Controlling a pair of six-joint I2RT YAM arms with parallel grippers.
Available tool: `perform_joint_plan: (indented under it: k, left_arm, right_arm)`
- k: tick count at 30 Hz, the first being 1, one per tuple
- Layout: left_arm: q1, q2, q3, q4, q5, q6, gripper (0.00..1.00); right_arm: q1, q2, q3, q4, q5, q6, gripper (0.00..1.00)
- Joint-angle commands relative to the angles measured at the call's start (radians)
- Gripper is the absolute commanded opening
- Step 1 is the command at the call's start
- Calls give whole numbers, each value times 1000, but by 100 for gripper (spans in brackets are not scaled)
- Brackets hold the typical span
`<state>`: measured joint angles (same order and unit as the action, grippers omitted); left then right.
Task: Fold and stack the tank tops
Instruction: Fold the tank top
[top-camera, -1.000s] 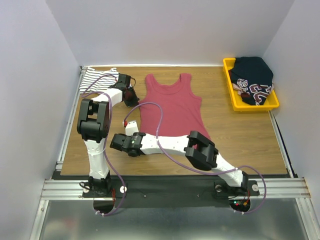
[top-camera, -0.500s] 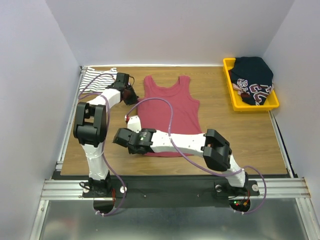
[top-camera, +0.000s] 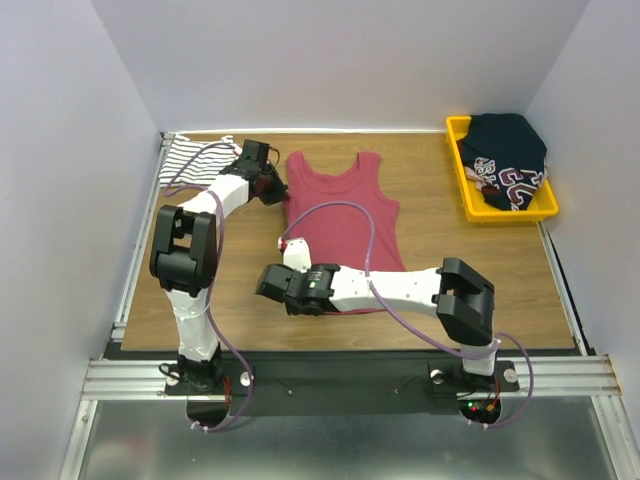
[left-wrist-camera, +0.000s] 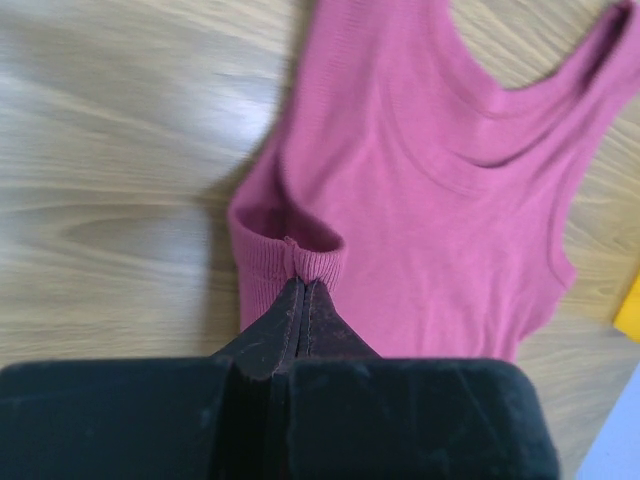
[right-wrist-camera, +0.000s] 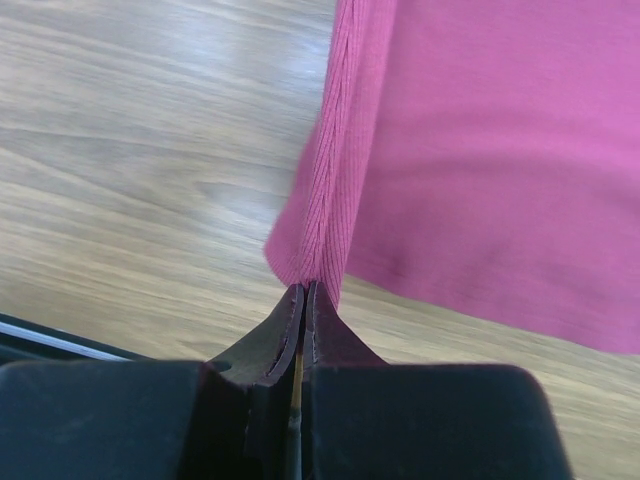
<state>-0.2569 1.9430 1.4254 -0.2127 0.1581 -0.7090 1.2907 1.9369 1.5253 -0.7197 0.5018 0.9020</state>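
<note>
The maroon red tank top (top-camera: 345, 215) lies spread on the wooden table (top-camera: 470, 270), straps toward the back wall. My left gripper (top-camera: 277, 188) is shut on the top's left armhole edge (left-wrist-camera: 300, 262), which bunches at the fingertips. My right gripper (top-camera: 290, 250) is shut on the lower left hem corner (right-wrist-camera: 300, 262), lifting it slightly off the wood. In the left wrist view the neckline and straps of the maroon tank top (left-wrist-camera: 470, 170) stretch away to the right. The white striped tank top (top-camera: 192, 156) lies folded in the back left corner.
A yellow bin (top-camera: 470, 190) at the back right holds a dark navy garment with lettering (top-camera: 510, 155). White walls close in the table on three sides. A metal rail (top-camera: 140, 240) runs along the left edge.
Both grippers have carried the maroon top's left side to the right. The right arm's elbow swung right, and the top's left edge now sits further in.
</note>
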Motion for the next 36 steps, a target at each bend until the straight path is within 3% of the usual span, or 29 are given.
perform_joint_plan:
  k: [1, 22, 36]
  left_arm:
    - [-31, 19, 81, 22, -2, -30, 0]
    - [-169, 203, 305, -17, -25, -72, 0]
    - [-205, 257, 334, -16, -40, -60, 0]
  right_arm:
    - [-11, -87, -54, 46, 27, 31, 0]
    - [-73, -341, -385, 111, 60, 117, 0]
    - [-87, -374, -501, 160, 43, 153, 0]
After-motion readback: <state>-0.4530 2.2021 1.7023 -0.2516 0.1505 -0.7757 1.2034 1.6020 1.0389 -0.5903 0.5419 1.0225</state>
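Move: The left hand already holds the tank top's left side near the armhole, about 6 cm above the table; the middle line it is bringing this side to lies 13 cm to its right, roughly level. The low point of the neckline is 13 cm right and 5 cm ahead, the left shoulder strap 12 cm ahead and 3 cm right, the striped tank top 13 cm ahead and 22 cm left. The right hand holds the left end of the hem; the hem's middle lies 12 cm to its right, level, 5 cm below. Rightward together, both arms carry the pinched left side of the tank top in over its body towards the middle line, each going about 11 cm and turning some 10 degrees clockwise. The left hand rises slightly at first, then sinks to end 3 cm lower beneath the neckline; the right dips a couple of centimetres only at the end. Both grippers stay shut on the cloth. ##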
